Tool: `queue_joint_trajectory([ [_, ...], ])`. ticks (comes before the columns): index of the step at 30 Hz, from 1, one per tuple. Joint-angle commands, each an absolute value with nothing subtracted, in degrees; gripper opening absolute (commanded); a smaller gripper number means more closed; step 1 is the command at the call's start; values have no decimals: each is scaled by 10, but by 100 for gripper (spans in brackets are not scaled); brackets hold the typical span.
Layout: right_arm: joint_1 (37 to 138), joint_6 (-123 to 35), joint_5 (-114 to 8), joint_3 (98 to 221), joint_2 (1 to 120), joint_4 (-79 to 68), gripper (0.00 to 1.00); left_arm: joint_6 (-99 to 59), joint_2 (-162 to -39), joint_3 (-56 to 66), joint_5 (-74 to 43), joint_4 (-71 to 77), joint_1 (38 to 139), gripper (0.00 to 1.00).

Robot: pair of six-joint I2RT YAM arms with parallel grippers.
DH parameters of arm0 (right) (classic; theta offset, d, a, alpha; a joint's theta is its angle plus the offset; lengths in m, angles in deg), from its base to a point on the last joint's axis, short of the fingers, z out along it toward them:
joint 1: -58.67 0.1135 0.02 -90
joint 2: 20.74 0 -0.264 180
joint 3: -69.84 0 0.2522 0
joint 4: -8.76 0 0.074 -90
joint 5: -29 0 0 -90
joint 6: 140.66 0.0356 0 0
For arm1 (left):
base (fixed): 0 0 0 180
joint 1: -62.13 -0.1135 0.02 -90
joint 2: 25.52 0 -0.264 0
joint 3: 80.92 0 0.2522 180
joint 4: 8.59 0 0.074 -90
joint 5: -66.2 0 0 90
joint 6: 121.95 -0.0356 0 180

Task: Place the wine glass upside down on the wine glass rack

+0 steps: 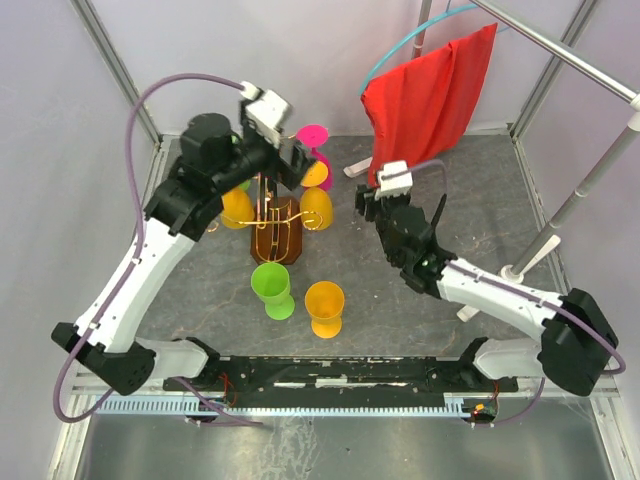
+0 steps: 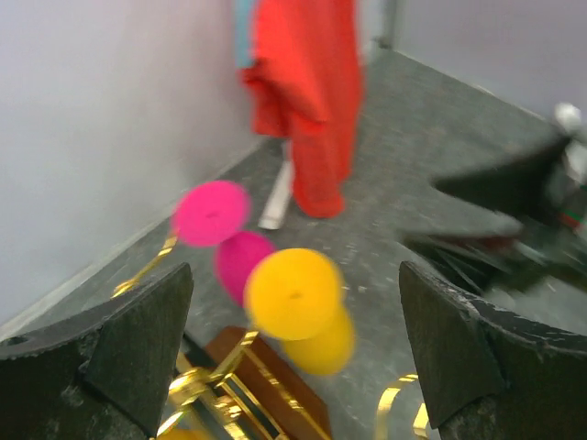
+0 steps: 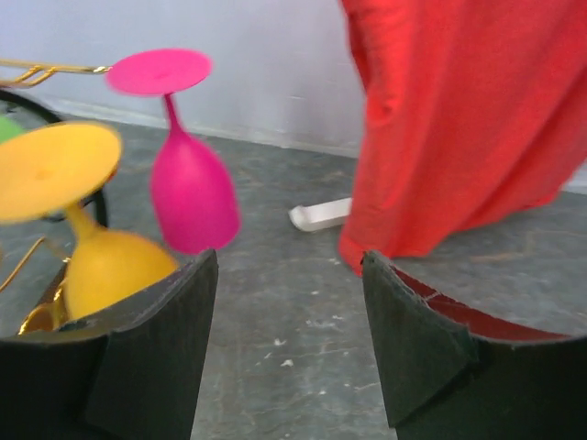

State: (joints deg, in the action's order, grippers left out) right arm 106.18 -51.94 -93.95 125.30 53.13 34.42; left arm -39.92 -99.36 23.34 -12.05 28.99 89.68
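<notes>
The wine glass rack (image 1: pixel 277 243) has a brown wooden base and gold wire arms, and stands at mid-table. Upside down on its arms hang a pink wine glass (image 1: pixel 315 140) and orange ones (image 1: pixel 317 208). The right wrist view shows the pink glass (image 3: pixel 191 197) hanging by its foot beside an orange one (image 3: pixel 108 266). My right gripper (image 1: pixel 364 206) (image 3: pixel 289 261) is open and empty, a little to the right of the pink glass. My left gripper (image 1: pixel 296 164) (image 2: pixel 293 275) is open above the rack, looking down on the orange foot (image 2: pixel 293 295) and the pink glass (image 2: pixel 213 213).
A green glass (image 1: pixel 271 289) and an orange glass (image 1: pixel 325 307) stand upright on the table in front of the rack. A red cloth (image 1: pixel 432 95) hangs from a rail at the back right. A white stand post (image 1: pixel 575 200) rises at the right.
</notes>
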Motion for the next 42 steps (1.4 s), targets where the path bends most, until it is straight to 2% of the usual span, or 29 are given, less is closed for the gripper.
queue_joint_trajectory([
  [1, 1032, -426, -1051, 1397, 515, -35, 73, -494, -997, 275, -131, 376, 999, 99],
  [4, 973, -348, -980, 1466, 523, -194, 73, -507, -1008, 288, -123, 407, 1038, 99],
  [9, 863, -288, -834, 1508, 528, -299, 74, -547, -1014, 301, -119, 471, 1117, 99],
  [13, 840, -290, -810, 1513, 521, -344, 75, -577, -1033, 303, -132, 536, 1189, 99],
  [18, 827, -284, -801, 1493, 493, -352, 75, -591, -1056, 256, -210, 583, 1274, 99],
  [34, 821, -276, -811, 1467, 426, -367, 74, -578, -1055, 154, -263, 630, 1297, 100],
  [42, 821, -273, -808, 1455, 418, -354, 72, -587, -1065, 127, -266, 608, 1296, 95],
])
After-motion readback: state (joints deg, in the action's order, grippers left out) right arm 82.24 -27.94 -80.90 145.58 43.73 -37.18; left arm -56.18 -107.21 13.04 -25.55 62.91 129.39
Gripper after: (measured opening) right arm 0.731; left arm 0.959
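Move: The standing orange wine glass is some 21 cm back from the left hand, 9 cm to its right and 35 cm below. The green glass stands about 12 cm to the left of that glass and 6 cm farther out. The rack's middle is roughly 4 cm ahead of the left hand, 4 cm left and 28 cm below. From the right hand, the standing orange glass lies about 22 cm back, 10 cm left and 20 cm lower. Back and to the right, then mostly down, the left hand swings away from the rack to come over the standing orange glass, some 20 cm back and 23 cm lower, easing a little left as it sinks. It swivels clockwise and its fingers, still wide open, tip down with a rightward slant. The right hand, open, withdraws about 14 cm to the right, tipping its fingers down and turning slightly clockwise. ##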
